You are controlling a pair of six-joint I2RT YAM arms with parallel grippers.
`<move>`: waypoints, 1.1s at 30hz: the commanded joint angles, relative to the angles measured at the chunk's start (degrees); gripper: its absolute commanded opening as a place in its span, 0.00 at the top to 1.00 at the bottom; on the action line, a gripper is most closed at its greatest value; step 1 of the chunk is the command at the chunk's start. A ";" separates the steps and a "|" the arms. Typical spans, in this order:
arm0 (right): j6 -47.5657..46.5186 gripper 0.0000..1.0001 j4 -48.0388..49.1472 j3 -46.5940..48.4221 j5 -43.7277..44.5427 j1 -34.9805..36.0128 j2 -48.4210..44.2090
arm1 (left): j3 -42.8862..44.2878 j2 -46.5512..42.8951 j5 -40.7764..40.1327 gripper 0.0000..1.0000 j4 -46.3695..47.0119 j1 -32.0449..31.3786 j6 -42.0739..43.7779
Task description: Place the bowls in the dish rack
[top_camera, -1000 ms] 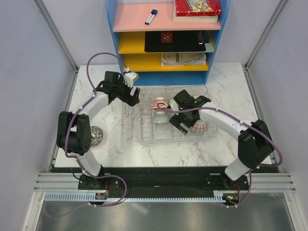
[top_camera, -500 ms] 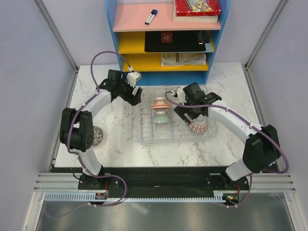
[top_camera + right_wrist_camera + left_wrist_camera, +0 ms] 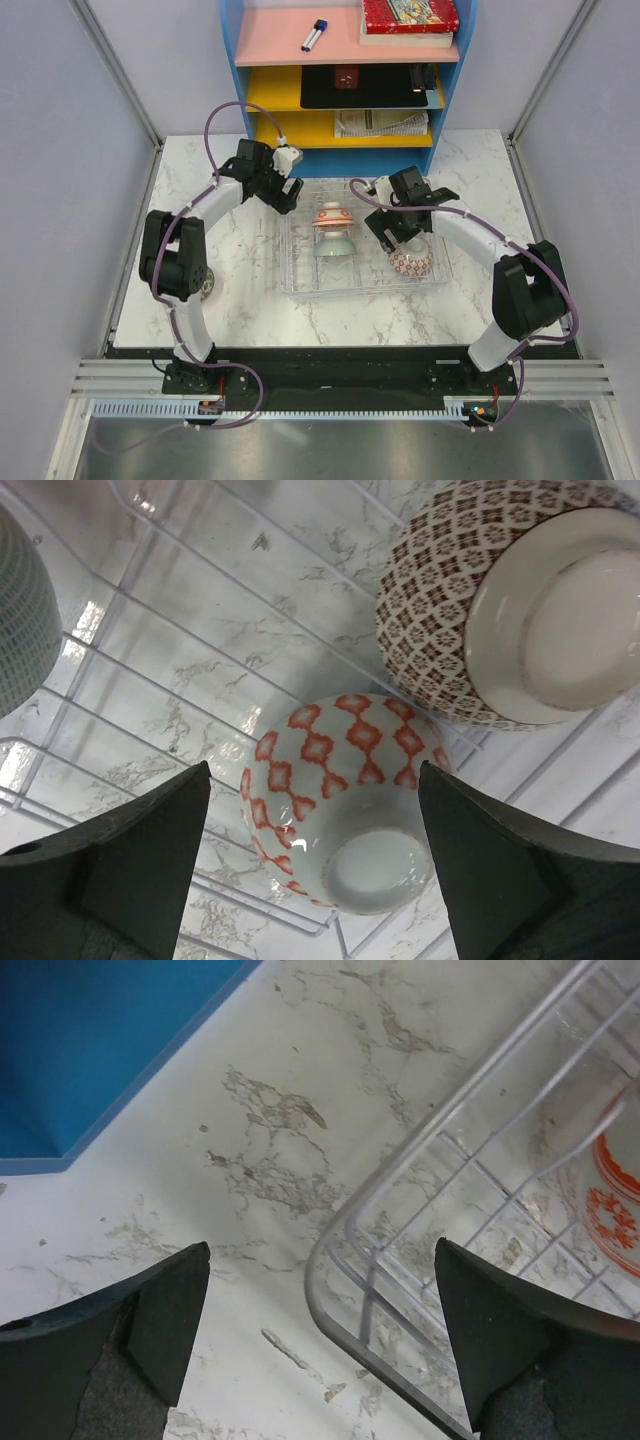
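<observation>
The clear dish rack (image 3: 362,291) lies mid-table. In it stand an orange-red and white bowl (image 3: 331,216), a grey-green bowl (image 3: 337,244) and a red-diamond bowl (image 3: 411,262). My right gripper (image 3: 392,232) is open and hovers over the rack's right part. In the right wrist view its fingers stand either side of the upturned red-diamond bowl (image 3: 340,800), above it. A brown patterned bowl (image 3: 500,610) lies beside that one, and the grey-green bowl (image 3: 20,630) is at the left edge. My left gripper (image 3: 288,195) is open and empty over the rack's far-left corner (image 3: 400,1370).
The blue shelf unit (image 3: 340,90) stands at the back, close to my left gripper; its blue side (image 3: 90,1040) shows in the left wrist view. A speckled bowl (image 3: 203,284) sits on the marble table at the left, partly hidden by my left arm.
My right gripper has moved slightly farther back, over the red-diamond bowl. My left gripper has shifted right and farther back.
</observation>
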 commanded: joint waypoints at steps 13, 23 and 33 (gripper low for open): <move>1.46 0.09 -1.23 -8.54 -5.93 0.03 -5.88 | 12.24 6.33 -15.44 0.00 0.63 -0.11 -2.57; 0.58 0.09 -3.78 -8.90 -4.70 -0.15 -8.09 | 16.20 9.32 -18.00 0.00 -0.69 -0.11 -3.44; 1.54 0.09 -2.73 -4.41 -2.94 -1.55 -1.14 | 9.35 3.43 -14.57 0.00 -0.87 -0.11 -3.10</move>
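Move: The rack's far left corner is just ahead of the left gripper, about 2 cm forward and slightly lower, lying between its open fingers; the orange bowl stands some 10 cm right and 4 cm back of that gripper. The red-patterned bowl sits under the right fingers, about 1 cm back, 2 cm right and 3 cm below, with the brown-patterned bowl roughly 9 cm ahead and 4 cm right, and the green bowl about 14 cm left, level with the right hand. Bring the left gripper about 5 cm forward, slightly up and left, turning a little counter-clockwise, right finger inside the rack's far left corner and up against the rim. Meanwhile draw the right gripper some 4 cm back towards the rack's near side, dipping, rising slightly, then sinking around the red-patterned bowl, ending about 2 cm lower; keep both grippers open. ##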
